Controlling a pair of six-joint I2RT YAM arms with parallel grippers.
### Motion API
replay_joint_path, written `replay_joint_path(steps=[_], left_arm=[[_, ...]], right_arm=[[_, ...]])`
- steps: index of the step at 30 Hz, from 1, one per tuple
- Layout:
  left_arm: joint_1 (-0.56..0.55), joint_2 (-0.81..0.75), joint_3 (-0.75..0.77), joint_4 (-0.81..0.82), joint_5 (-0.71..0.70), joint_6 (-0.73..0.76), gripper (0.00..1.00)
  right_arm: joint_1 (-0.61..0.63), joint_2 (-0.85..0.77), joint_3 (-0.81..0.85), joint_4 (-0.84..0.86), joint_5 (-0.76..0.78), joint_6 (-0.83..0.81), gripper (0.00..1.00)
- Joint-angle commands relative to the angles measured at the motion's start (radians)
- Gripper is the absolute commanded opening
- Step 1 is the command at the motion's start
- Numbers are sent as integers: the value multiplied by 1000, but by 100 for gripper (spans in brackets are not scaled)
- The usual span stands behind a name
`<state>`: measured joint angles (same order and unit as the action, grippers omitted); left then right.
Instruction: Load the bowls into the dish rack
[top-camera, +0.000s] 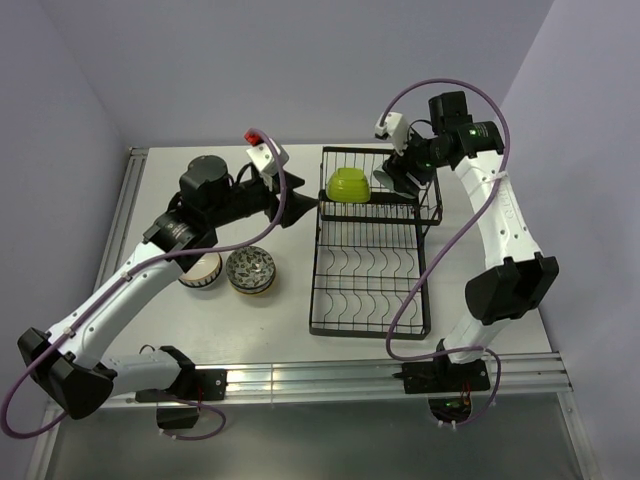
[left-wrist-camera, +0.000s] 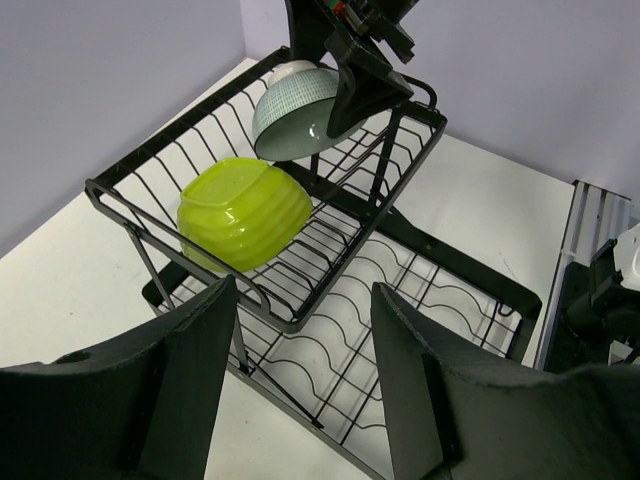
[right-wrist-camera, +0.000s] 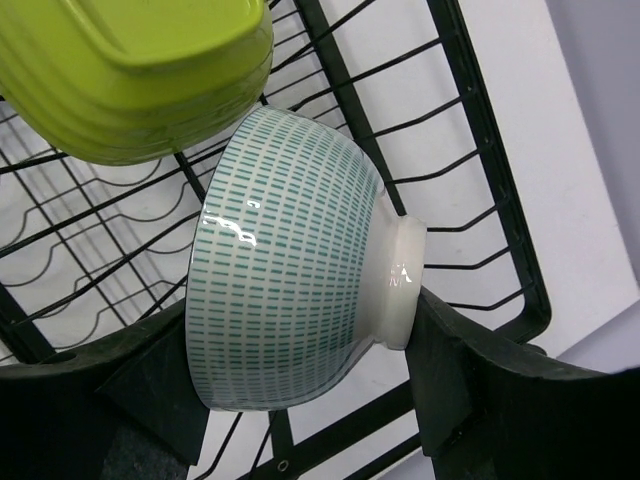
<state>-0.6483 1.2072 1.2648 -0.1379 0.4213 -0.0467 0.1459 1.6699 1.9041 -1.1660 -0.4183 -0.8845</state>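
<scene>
The black wire dish rack (top-camera: 315, 262) stands right of centre. A lime green bowl (top-camera: 347, 184) lies tipped in its raised basket section. My right gripper (top-camera: 390, 178) is shut on a pale mint bowl (top-camera: 383, 177) with green dashes. It holds the bowl on edge over the basket, right beside the lime bowl (right-wrist-camera: 130, 70). In the right wrist view one finger presses the mint bowl (right-wrist-camera: 285, 290) at its foot, the other at its rim. My left gripper (top-camera: 300, 207) hovers open and empty at the rack's left edge. A cream bowl (top-camera: 203, 270) and a dark patterned bowl (top-camera: 251, 270) sit on the table.
The left forearm passes over part of the cream bowl. The lower rack's curved slot wires (left-wrist-camera: 400, 290) hold nothing. A metal rail (top-camera: 330, 378) runs along the table's near edge, and pale lavender walls close in at the back and sides.
</scene>
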Motion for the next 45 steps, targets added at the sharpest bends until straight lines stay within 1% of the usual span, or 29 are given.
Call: replay_joint_path(steps=[1, 5, 6, 7, 8, 10, 11, 12, 14, 19, 20, 21, 22, 23, 26, 35, 38, 40, 41, 45], left_arm=[[4, -46, -13, 37, 11, -12, 62], [7, -57, -27, 38, 8, -10, 62], [7, -61, -30, 37, 7, -9, 63], [6, -63, -31, 35, 5, -8, 63], [7, -63, -31, 32, -1, -7, 63], [7, -63, -33, 29, -15, -5, 66], [7, -66, -33, 29, -18, -4, 67], [7, -66, -33, 27, -19, -2, 70], [7, -69, -35, 27, -18, -4, 73], [6, -67, -30, 20, -21, -1, 76], [7, -67, -28, 17, -26, -1, 76], [7, -67, -28, 17, -29, 1, 77], [7, -69, -27, 15, -32, 2, 77], [7, -69, -28, 17, -32, 2, 77], [7, -70, -28, 15, -32, 4, 78], [9, -75, -28, 0, -30, 8, 79], [9, -69, -21, -17, -30, 4, 81], [9, -61, -8, -31, -36, 2, 89], [9, -57, 5, -55, -41, -5, 96], [16, -37, 38, -120, -59, -34, 99]], right_arm=[[32, -70, -29, 69, 85, -76, 0], [73, -137, -135, 141, 140, -119, 0], [93, -160, -173, 152, 159, -126, 2], [102, -170, -186, 167, 191, -133, 6], [110, -179, -200, 183, 211, -123, 16], [130, -176, -201, 180, 233, -99, 30], [132, -168, -191, 167, 231, -91, 43], [133, -164, -168, 154, 228, -85, 49], [133, -164, -145, 131, 214, -73, 61], [142, -182, -149, 123, 217, -68, 73], [149, -183, -152, 123, 223, -64, 85], [150, -183, -151, 121, 225, -61, 92], [152, -183, -152, 120, 225, -51, 94], [152, -185, -152, 117, 222, -47, 96], [153, -188, -149, 106, 211, -39, 99], [173, -200, -109, 48, 184, -27, 100], [179, -214, -108, 32, 176, -24, 100], [179, -223, -120, 25, 164, -19, 100], [179, -237, -138, 25, 159, -18, 100], [182, -274, -172, 26, 128, 18, 100]])
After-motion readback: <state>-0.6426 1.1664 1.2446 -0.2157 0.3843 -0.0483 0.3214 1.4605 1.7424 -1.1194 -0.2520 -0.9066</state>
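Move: On the dish rack's upper tier, the spot for the pale teal bowl in the right hand is about 3 cm below that hand, 2 cm left and 1 cm back. The green bowl already there lies some 11 cm to the hand's left, level with it fore and aft and about 4 cm lower. The rack's lower tier has its middle roughly 24 cm back, 5 cm left and 17 cm down. From the left hand, the teal bowl's spot is about 8 cm ahead, 18 cm right and 11 cm below. Easing back some 2 cm and slightly left, the right hand tips the teal bowl about 15 degrees beside the green one, its left side dipping and fingertips swinging up. It pauses, opens its fingers wide to let go, then withdraws another 3 cm back while rising about 2 cm and edging left. The left hand barely shifts but spreads its fingers. ##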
